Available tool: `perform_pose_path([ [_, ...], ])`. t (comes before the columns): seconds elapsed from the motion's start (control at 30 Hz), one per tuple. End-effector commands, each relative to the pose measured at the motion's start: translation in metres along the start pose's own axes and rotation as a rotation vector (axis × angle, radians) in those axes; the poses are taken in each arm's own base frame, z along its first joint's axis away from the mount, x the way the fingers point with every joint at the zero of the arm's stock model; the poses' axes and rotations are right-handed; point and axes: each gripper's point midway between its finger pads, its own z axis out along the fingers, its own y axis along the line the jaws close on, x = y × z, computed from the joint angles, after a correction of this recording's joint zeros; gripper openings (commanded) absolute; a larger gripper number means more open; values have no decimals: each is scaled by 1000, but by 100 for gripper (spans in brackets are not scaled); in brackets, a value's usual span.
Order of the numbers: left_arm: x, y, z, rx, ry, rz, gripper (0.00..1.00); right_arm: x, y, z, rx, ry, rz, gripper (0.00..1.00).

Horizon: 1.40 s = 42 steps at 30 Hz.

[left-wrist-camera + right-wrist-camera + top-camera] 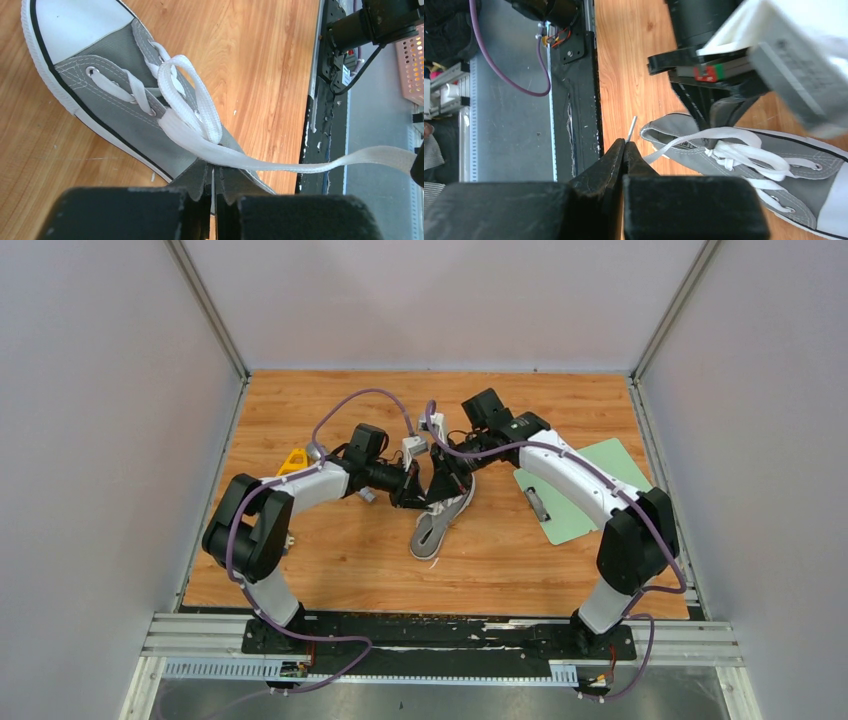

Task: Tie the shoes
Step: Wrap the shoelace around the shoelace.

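Note:
One grey canvas shoe (440, 525) with a white toe cap lies mid-table, its toe toward the back. In the left wrist view the shoe (115, 115) shows a loose white lace loop (192, 95) over its eyelets. My left gripper (212, 172) is shut at the shoe's tongue, a thin edge of white lace between its pads. A second lace (350, 160) runs slack to the right, off the frame's edge. My right gripper (625, 146) is shut on that lace's end, its tip (632, 125) poking out past the fingertips. Both grippers (420, 498) (447, 480) meet above the shoe.
A green mat (585, 485) with a small grey clip (537, 502) lies on the right of the wooden table. A yellow object (293, 460) sits behind the left arm. Grey walls close in three sides, and the black base rail (440, 635) runs along the near edge.

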Motion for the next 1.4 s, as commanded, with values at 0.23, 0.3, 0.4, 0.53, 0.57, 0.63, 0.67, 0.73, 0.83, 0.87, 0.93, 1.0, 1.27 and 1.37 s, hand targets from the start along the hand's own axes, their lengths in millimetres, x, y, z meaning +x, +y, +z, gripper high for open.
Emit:
perform_pose_path([
  [0.23, -3, 8, 5, 46, -11, -26, 2, 42, 21, 13, -55, 66, -137, 0],
  [0.3, 0, 8, 6, 53, -7, -31, 2, 51, 23, 14, -60, 79, -160, 0],
  [0.4, 2, 8, 7, 71, -8, -40, 3, 61, 24, 16, -71, 93, -168, 0],
  [0.53, -2, 5, 9, 107, -22, -52, 3, 75, 24, 17, -73, 116, -191, 0],
  [0.57, -3, 3, 9, 121, -26, -55, 3, 80, 23, 17, -70, 123, -196, 0],
  [0.63, -4, 3, 10, 132, -29, -68, 3, 90, 21, 18, -69, 141, -192, 0],
  [0.67, -4, 3, 10, 133, -29, -73, 3, 95, 21, 18, -71, 149, -187, 0],
  [0.73, -4, 3, 10, 137, -29, -84, 3, 100, 20, 20, -75, 156, -178, 0],
  [0.83, -6, 3, 10, 151, -40, -75, 3, 104, 14, 22, -60, 168, -168, 0],
  [0.87, -5, 3, 10, 153, -39, -74, 4, 107, 11, 23, -47, 177, -169, 0],
  [0.93, -3, 4, 10, 148, -35, -65, 4, 112, 3, 23, -24, 191, -167, 0],
  [1.0, 0, 5, 9, 132, -21, -55, 4, 112, -6, 19, -6, 181, -145, 2],
  [1.27, 9, 8, 4, 94, 13, 34, 5, 79, -39, 1, 26, 63, -38, 31],
  [1.37, 10, 8, 4, 95, 16, 36, 6, 67, -50, 5, 19, 24, 14, 37],
])
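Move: The right hand, holding the free lace end, has the standing lace loop at the left fingertips about 6 cm ahead, 1 cm to its right and 9 cm below. The shoe's middle is some 6 cm ahead, 2 cm right and 13 cm down, with its heel end almost straight below and its white toe cap roughly 13 cm ahead and 6 cm right. From the left hand, the loop is about 2 cm ahead and 1 cm right, level with it. The right hand carries its pinched lace end back about 7 cm, down some 9 cm and a little to the right, drawing it past the left fingertips and across the base of the loop towards the heel end, then opens its fingers to about a third and lets the lace go while swinging forward again some 5 cm and slightly right, beside the shoe. The left hand keeps its fingers shut at the base of the loop, sinking about 2.5 cm towards the shoe and tipping slightly. ##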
